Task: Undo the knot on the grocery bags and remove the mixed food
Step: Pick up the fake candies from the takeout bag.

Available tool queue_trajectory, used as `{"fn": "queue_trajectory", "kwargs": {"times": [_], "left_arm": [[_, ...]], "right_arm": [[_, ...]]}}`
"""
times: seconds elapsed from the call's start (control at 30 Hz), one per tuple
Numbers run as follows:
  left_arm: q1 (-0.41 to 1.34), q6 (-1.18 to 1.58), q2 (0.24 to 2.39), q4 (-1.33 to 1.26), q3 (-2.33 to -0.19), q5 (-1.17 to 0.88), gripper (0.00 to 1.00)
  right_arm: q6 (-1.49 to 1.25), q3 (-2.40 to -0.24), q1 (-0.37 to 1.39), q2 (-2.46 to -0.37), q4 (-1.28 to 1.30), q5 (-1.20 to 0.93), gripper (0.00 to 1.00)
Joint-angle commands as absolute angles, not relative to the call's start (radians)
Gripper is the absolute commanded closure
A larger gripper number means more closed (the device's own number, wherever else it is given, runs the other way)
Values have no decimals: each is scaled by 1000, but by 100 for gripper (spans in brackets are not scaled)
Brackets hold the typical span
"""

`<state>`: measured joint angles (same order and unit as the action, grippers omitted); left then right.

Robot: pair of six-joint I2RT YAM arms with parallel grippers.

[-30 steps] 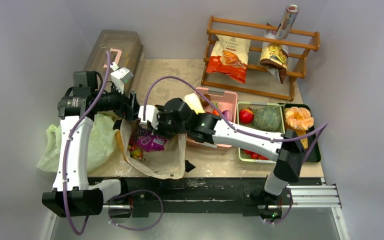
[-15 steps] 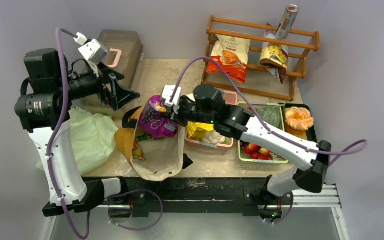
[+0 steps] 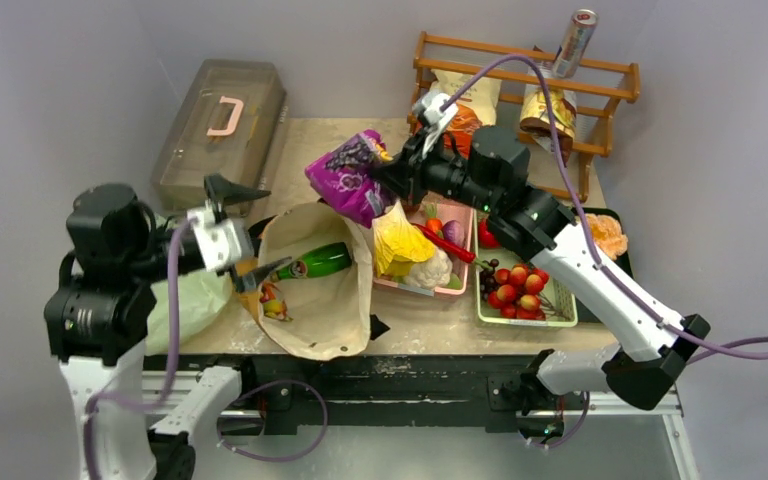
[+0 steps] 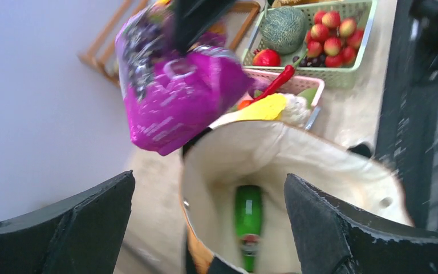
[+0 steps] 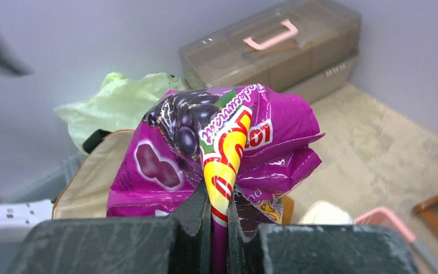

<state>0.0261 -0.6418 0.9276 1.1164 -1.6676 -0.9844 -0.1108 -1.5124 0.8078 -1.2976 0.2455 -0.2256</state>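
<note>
My right gripper [image 3: 385, 180] is shut on a purple snack packet [image 3: 348, 176], held in the air above the far rim of the mustard-brown tote [image 3: 300, 335]. In the right wrist view the packet [image 5: 205, 142] is pinched by a fold between the fingers [image 5: 201, 220]. A green bottle [image 3: 312, 262] lies inside the tote on the cream lining [image 4: 296, 154]. My left gripper [image 3: 250, 232] stands wide open and empty at the tote's left rim, looking down at the bottle [image 4: 248, 220]. The pale-green plastic bag [image 3: 198, 300] lies crumpled left of the tote; its knot is hidden.
A pink basket [image 3: 462, 192] holds yellow cabbage [image 3: 398, 245], cauliflower and a red chilli [image 3: 447, 246]. A green basket [image 3: 557, 318] holds red fruits and grapes. A wooden rack [image 3: 520, 110] with chip bags and a can stands at the back, a lidded box [image 3: 222, 125] back left.
My right gripper has lifted the purple packet out of the tote, up and toward the back right. The left gripper opened wider and rose and turned at the tote's rim. The green bottle now shows.
</note>
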Motion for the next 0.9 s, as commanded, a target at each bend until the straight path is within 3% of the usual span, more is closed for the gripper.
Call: {"fn": "queue_trajectory", "kwargs": {"times": [0.0, 0.3, 0.77, 0.87], "left_arm": [[164, -1149, 873, 1028, -1610, -898, 0], [495, -1346, 883, 656, -1437, -630, 0], [601, -1391, 983, 805, -1474, -563, 0], [621, -1428, 963, 730, -1390, -509, 0]], "right_arm": [[-401, -1585, 675, -1302, 171, -387, 100], [-538, -1610, 630, -1320, 119, -571, 100], [-604, -1595, 622, -1322, 61, -705, 100], [-637, -1591, 617, -1332, 23, -743, 100]]}}
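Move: The fake candies hang closed in the right gripper, their middle about 12 cm to the right of the wide-open left hand, 7 cm ahead and about level. From the left hand, the takeout bag stands some 5 cm to the right, 2 cm back and 27 cm below; the pink basket is about 24 cm right, 9 cm ahead and 37 cm below. From the right hand, the candies lie 6 cm left and 1 cm ahead; the left gripper is 17 cm left and 6 cm back. The left fingers come to straddle the held candies, wide open and about touching the packet's sides, not closing. That hand first draws back a little, then reaches forward and right, net about 9 cm, rolling some 50 degrees about its fingers. The right hand keeps its pinch, swings 4 cm forward and slightly right and comes back, rolling about 30 degrees. ##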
